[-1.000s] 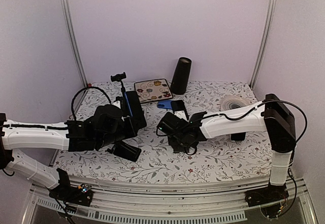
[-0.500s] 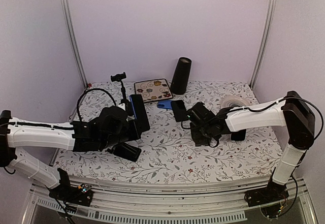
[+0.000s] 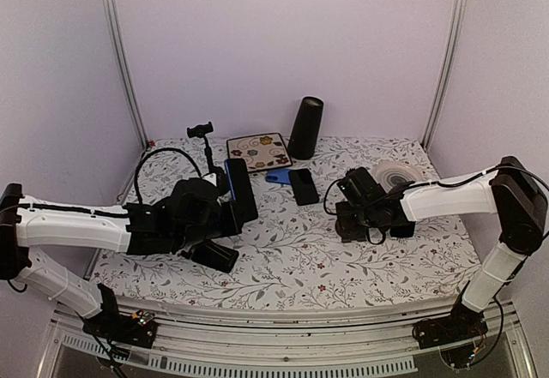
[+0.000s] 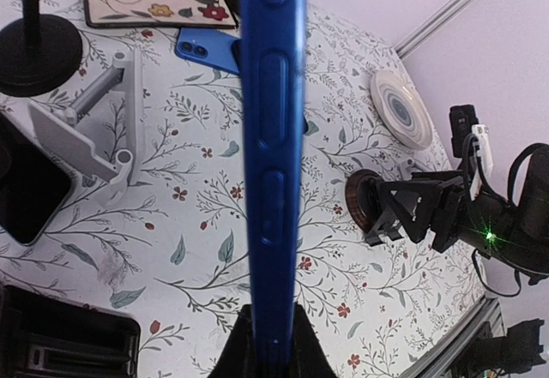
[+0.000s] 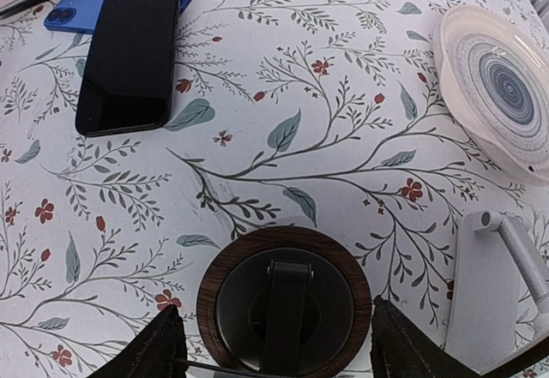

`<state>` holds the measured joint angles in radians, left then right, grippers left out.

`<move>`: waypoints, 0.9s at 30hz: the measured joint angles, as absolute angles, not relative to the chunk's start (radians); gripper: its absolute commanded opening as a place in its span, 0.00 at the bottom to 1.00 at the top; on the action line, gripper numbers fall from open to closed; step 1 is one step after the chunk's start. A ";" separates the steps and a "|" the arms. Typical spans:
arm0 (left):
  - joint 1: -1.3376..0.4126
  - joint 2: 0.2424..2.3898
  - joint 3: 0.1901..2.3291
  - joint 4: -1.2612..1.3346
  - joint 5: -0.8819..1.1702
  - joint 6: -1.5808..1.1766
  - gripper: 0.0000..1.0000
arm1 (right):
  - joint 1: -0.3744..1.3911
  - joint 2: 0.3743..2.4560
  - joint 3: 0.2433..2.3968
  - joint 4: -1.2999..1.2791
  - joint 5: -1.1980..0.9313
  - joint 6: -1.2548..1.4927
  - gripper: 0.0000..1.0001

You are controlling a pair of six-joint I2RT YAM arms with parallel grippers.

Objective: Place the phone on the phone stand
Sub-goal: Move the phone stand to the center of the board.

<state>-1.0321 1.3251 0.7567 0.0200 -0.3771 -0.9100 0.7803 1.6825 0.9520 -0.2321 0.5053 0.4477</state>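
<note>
My left gripper [image 4: 274, 320] is shut on the lower end of a blue phone [image 4: 273, 138], held edge-up above the table. In the top view the phone [image 3: 240, 188] rises from the left gripper [image 3: 230, 209] at centre left. A grey folding phone stand [image 4: 81, 134] lies just left of it on the cloth. My right gripper [image 5: 274, 314] straddles a round wood-rimmed stand [image 5: 225, 282], its fingers [image 5: 163, 344] against the disc's sides. From above, the right gripper [image 3: 347, 215] sits right of centre.
A black phone [image 5: 129, 52] lies flat, partly over a blue one [image 5: 73, 9]. A striped plate [image 5: 502, 87] and a white bracket [image 5: 497, 284] are at the right. At the back stand a floral mat [image 3: 259, 151], a black cylinder [image 3: 305, 127] and a clamp tripod [image 3: 202, 134]. A black box [image 3: 214, 255] is near the left arm.
My right gripper has travelled to the right across the table with the round stand between its fingers. The left gripper and the blue phone have drifted slightly right.
</note>
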 measured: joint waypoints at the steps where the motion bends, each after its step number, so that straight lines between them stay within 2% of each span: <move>1: -1.032 1.327 0.759 0.020 -0.376 -0.909 0.00 | 0.774 1.676 0.944 -0.220 0.494 0.442 0.54; 16: -1.043 1.359 0.775 0.032 -0.365 -0.902 0.00 | 0.731 1.657 0.905 -0.156 0.427 0.411 0.69; 27: -1.047 1.360 0.781 0.033 -0.362 -0.900 0.00 | 0.731 1.655 0.905 -0.168 0.414 0.440 0.99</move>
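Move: The phone stand is still between the right fingers, held by the side edges of its plate. Its middle lies some 2 cm ahead of that hand and 4 cm below, straight in line. The lying black phone is about 15 cm ahead and 11 cm left of the hand, the white stand 2 cm ahead and 13 cm right, the round bowl 17 cm ahead and 15 cm right. From the left hand, the phone stand is about 9 cm ahead, 24 cm right and 12 cm below. The right fingers, gripping the phone stand's plate, first edge it barely half a centimetre right and forward while the hand rolls about 5 degrees, its left side rising; the hand then all but stays in place and the fingers spread to let go of the plate's edges. The left hand, keeping its hold on the upright phone, eases about 1.5 cm right, towards the stand. ##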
